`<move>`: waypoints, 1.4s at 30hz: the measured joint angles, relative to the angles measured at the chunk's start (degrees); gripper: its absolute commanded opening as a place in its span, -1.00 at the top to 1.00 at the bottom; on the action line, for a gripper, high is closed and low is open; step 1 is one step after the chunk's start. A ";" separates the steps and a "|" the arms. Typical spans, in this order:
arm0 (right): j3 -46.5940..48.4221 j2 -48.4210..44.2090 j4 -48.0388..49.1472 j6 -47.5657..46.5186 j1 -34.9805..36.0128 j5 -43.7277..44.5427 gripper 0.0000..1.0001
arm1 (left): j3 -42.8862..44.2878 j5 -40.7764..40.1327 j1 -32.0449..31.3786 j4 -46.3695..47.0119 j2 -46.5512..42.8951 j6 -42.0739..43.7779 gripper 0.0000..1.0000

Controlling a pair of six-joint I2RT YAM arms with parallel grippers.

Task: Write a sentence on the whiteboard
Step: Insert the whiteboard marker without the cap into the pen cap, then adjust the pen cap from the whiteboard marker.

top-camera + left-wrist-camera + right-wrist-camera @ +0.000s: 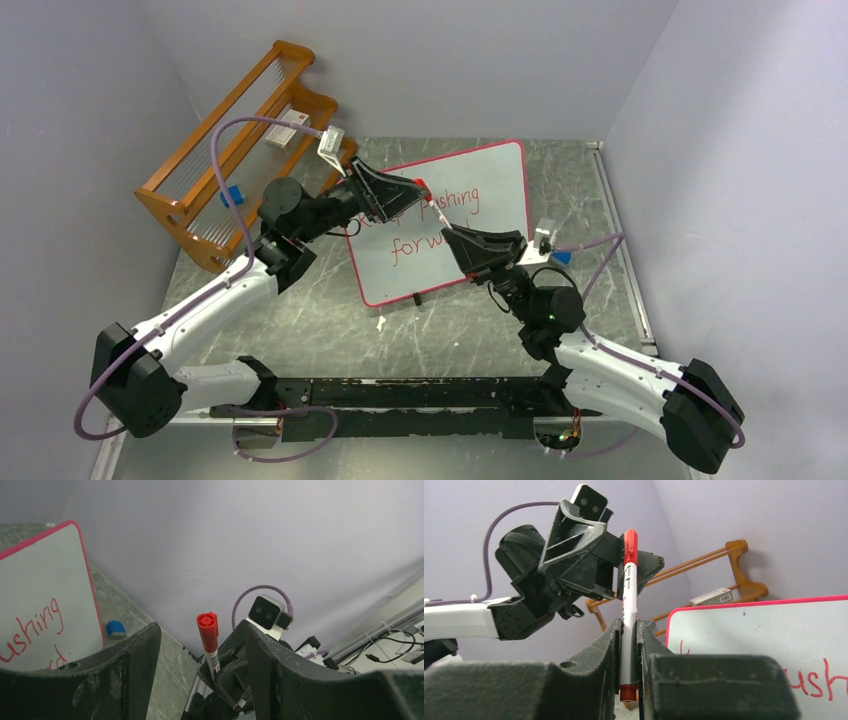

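The whiteboard [487,185] stands tilted at the middle of the table, and the red sentence [440,215] on it is partly hidden by both grippers. My right gripper [458,240] is shut on a white marker [628,605], which it holds by the barrel with the red cap pointing up. My left gripper [201,628] is open, its fingers [140,650] on either side of the capped end [207,626] without touching it. The right wrist view shows the left gripper [624,562] around the cap and the whiteboard [749,630] behind.
A wooden rack [240,140] leans at the back left with a small box [285,130] and a blue piece [233,195] on it. A blue eraser [115,628] lies right of the board. Grey walls close in on three sides. A metal rail [620,240] runs along the right edge.
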 measured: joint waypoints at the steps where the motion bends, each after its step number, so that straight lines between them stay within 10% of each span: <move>1: 0.00 0.07 0.17 0.31 0.00 -0.22 1.00 | 0.02 0.28 0.04 0.35 0.26 -0.17 -0.25; 10: 0.00 1.11 1.66 2.05 0.00 -1.84 1.00 | 0.00 2.05 0.31 5.64 1.27 -3.08 0.16; 16: 0.00 1.66 2.21 2.38 0.00 -2.32 1.00 | -0.02 2.36 0.37 7.87 2.62 -4.63 0.87; 42: 1.42 5.01 4.87 1.95 0.07 -6.88 1.00 | -6.88 -1.25 -1.03 12.74 -2.84 -3.85 0.90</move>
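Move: The red cap, already sitting on the marker, is between the left gripper's open fingers, about 1 cm to the right of its hand point, 1 cm above and level forward. The white marker barrel runs down from it, its middle some 2 cm back, 3 cm right and 3 cm below the left hand. The whiteboard lies about 12 cm ahead, 5 cm right and 35 cm below that hand. From the right gripper, which holds the marker's tail end, the cap is roughly 4 cm ahead, 3 cm left and 7 cm above. Close the left fingers onto the red cap while rising about 1.5 cm and rolling the hand some 5 to 10 degrees; ease down again, then, still pinching, draw back about 2 cm with a drift left. Keep the right grip on the marker's tail and bring that hand along, about 2 cm left and 1 cm back, seeming to bear the marker against the pinched cap. ##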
